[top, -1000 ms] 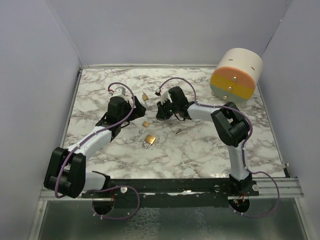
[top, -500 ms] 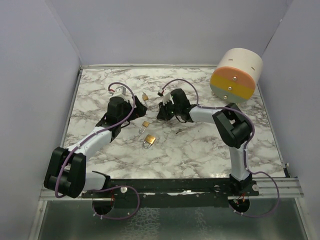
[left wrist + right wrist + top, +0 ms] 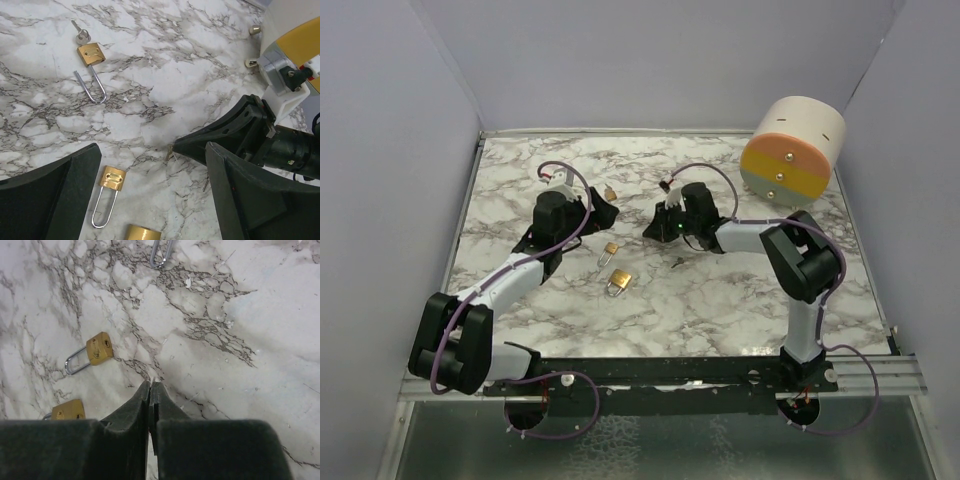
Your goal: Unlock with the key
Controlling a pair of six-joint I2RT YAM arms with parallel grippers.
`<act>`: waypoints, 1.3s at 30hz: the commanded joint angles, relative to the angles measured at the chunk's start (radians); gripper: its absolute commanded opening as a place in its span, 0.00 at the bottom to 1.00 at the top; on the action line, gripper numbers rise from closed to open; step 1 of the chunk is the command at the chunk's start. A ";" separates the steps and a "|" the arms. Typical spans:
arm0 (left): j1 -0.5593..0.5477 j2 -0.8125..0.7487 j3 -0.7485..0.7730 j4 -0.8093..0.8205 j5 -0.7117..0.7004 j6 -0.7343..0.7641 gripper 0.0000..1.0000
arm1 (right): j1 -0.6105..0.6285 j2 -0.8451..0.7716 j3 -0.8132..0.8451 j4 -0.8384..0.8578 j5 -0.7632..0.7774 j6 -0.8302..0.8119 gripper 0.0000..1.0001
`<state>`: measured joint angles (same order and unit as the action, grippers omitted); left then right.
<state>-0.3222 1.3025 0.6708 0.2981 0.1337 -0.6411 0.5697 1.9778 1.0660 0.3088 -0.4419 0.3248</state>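
My right gripper (image 3: pixel 654 229) is shut on a small brass key (image 3: pixel 169 152), whose tip pokes out past its fingertips (image 3: pixel 155 385) just above the marble. My left gripper (image 3: pixel 152 146) stands open over a small brass padlock (image 3: pixel 112 178) with its shackle toward me. The same padlock (image 3: pixel 98 349) lies left of the right gripper's tips. A second brass padlock (image 3: pixel 142 233) lies nearer the bases. A third padlock (image 3: pixel 91 54), farther back, has an open shackle and a key (image 3: pixel 81 35) in it. In the top view the left gripper (image 3: pixel 597 209) faces the right one.
A white cylinder (image 3: pixel 790 150) with an orange and yellow face and small knobs stands at the back right. A loose key (image 3: pixel 677 263) lies on the marble table (image 3: pixel 720 300) below the right gripper. Grey walls close in the left, right and back.
The right gripper closed fully and drew back to the right. The left gripper reached a little farther toward the back padlock and narrowed slightly.
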 commanded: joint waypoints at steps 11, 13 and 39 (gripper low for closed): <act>-0.029 0.069 0.005 0.136 0.073 -0.014 0.85 | -0.072 -0.166 -0.117 0.246 -0.042 0.258 0.01; -0.037 0.078 -0.002 0.162 0.077 -0.015 0.84 | -0.085 -0.182 -0.138 0.282 -0.051 0.295 0.01; -0.088 0.338 -0.121 1.091 0.312 -0.275 0.55 | -0.175 -0.347 -0.246 0.515 -0.167 0.569 0.01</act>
<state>-0.3996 1.6005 0.5545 1.1240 0.3576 -0.8673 0.4034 1.6638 0.8310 0.7784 -0.5720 0.8581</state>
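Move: The key is already in the right hand's shut fingers, and the open left gripper, where it is headed, is about 9 cm to that hand's left and some 12 cm above it. For the left hand, the key is roughly level ahead, 8 cm right and 13 cm below. The small padlock is about 3 cm back, straight below by 15 cm; the opened padlock is 12 cm ahead at table height. From the right hand, the spare key lies 5 cm back and 7 cm right, 3 cm below. The key, still pinched in the right fingertips, is carried up about 16 cm and a little right, while that wrist rolls some 30 degrees so the down-slanted fingers come near level. To meet it, the empty left hand goes about 8 cm right, rising slightly near the end, turning its fingers up and clockwise and partly closing them without reaching the key. ##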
